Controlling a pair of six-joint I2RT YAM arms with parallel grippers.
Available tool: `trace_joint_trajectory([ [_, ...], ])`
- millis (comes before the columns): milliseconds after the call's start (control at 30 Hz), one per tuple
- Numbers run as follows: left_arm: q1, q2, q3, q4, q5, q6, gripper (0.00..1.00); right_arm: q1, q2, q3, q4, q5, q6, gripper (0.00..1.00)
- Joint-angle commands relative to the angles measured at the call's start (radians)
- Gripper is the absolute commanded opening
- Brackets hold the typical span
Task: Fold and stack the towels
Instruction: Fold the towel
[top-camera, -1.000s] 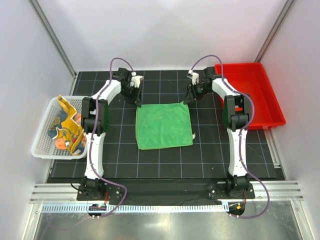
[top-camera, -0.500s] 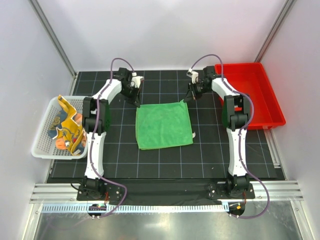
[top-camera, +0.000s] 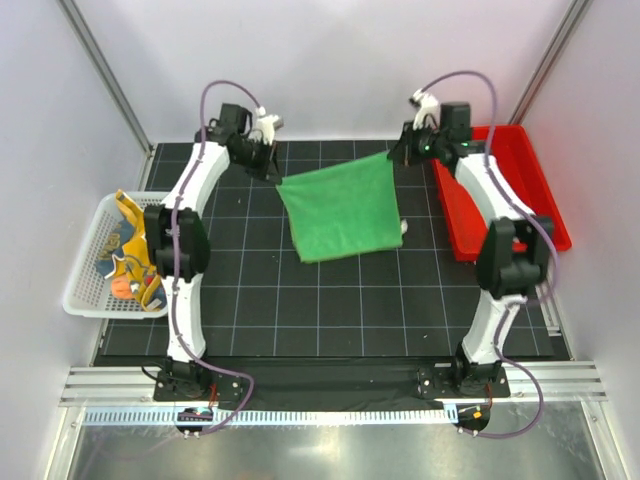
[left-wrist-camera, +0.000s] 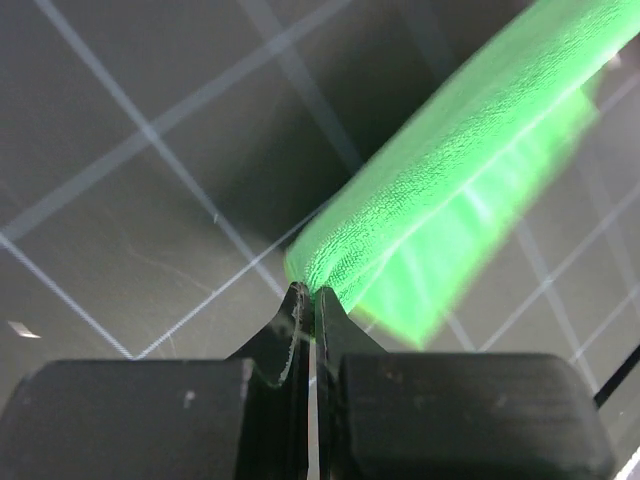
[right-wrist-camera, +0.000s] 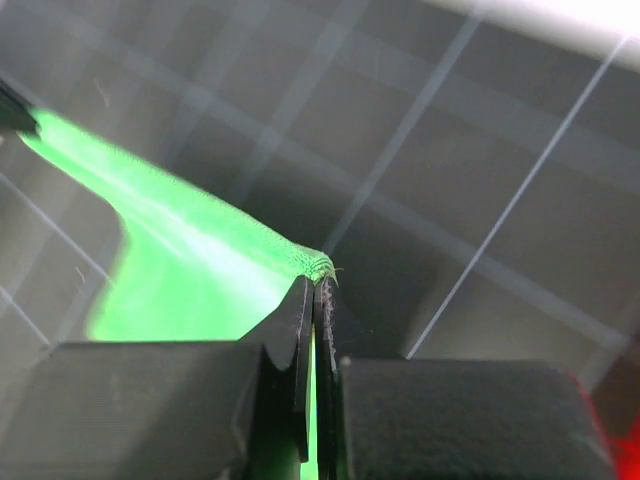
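The green towel (top-camera: 343, 210) hangs lifted over the black grid mat, stretched between both arms, its lower edge near the mat. My left gripper (top-camera: 277, 178) is shut on its far left corner; the left wrist view shows the green towel (left-wrist-camera: 450, 190) pinched at my left gripper (left-wrist-camera: 312, 292). My right gripper (top-camera: 394, 155) is shut on the far right corner, where the towel (right-wrist-camera: 190, 250) is nipped between the tips of the right gripper (right-wrist-camera: 318, 283). More towels, yellow, blue-grey and orange ones, lie crumpled in the white basket (top-camera: 82, 297) at the left.
A red tray (top-camera: 520, 180) stands at the right edge of the mat, beside my right arm. The white basket sits across the mat's left edge. A small white tag (top-camera: 404, 229) hangs at the towel's right side.
Both grippers have closed on the green towel's far corners and risen, lifting it off the mat and pulling it back and to the right. The arms have stretched farther out.
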Motion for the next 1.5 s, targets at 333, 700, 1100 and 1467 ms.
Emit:
trace_joint_trajectory([
  [333, 0.007, -0.410, -0.069, 0.082, 0.201, -0.056, 0.00, -0.005, -0.560, -0.283, 0.243, 0.148, 0.100, 0.01],
  [700, -0.085, -0.822, -0.495, 0.161, 0.175, -0.131, 0.00, 0.039, -1.090, -0.706, 0.221, 0.148, 0.300, 0.01],
  [1100, -0.168, -1.160, -0.890, 0.216, 0.093, -0.226, 0.00, 0.047, -1.484, -0.915, -0.004, 0.132, 0.467, 0.01],
  [1467, -0.300, -1.266, -0.941, 0.225, 0.064, -0.380, 0.00, 0.048, -1.665, -0.956, -0.036, 0.085, 0.608, 0.01],
])
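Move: Each hand already grips a far corner of the green towel, lifted clear of the table. The towel's near edge hangs low, its middle about 15 cm back, 20 cm right and 11 cm below the left hand, and some 18 cm back, 10 cm left and 16 cm below the right. The white basket stands about 36 cm left and 15 cm back of the left hand; the red bin is roughly level ahead with the right hand, 33 cm to its right. Keeping both far corners of the towel pinched in shut fingers, the two arms first sweep quickly up nearly 20 cm together, then draw the cloth back towards the robot by some 30 cm, left hand a bit less than right, past where its near edge lay at the start. They sink a few centimetres from their peak while pulling, ending well above their starting height, with the fingers tipped up somewhat and the wrists rolled outside-down, about 20 degrees, so the towel hangs spread between them. ##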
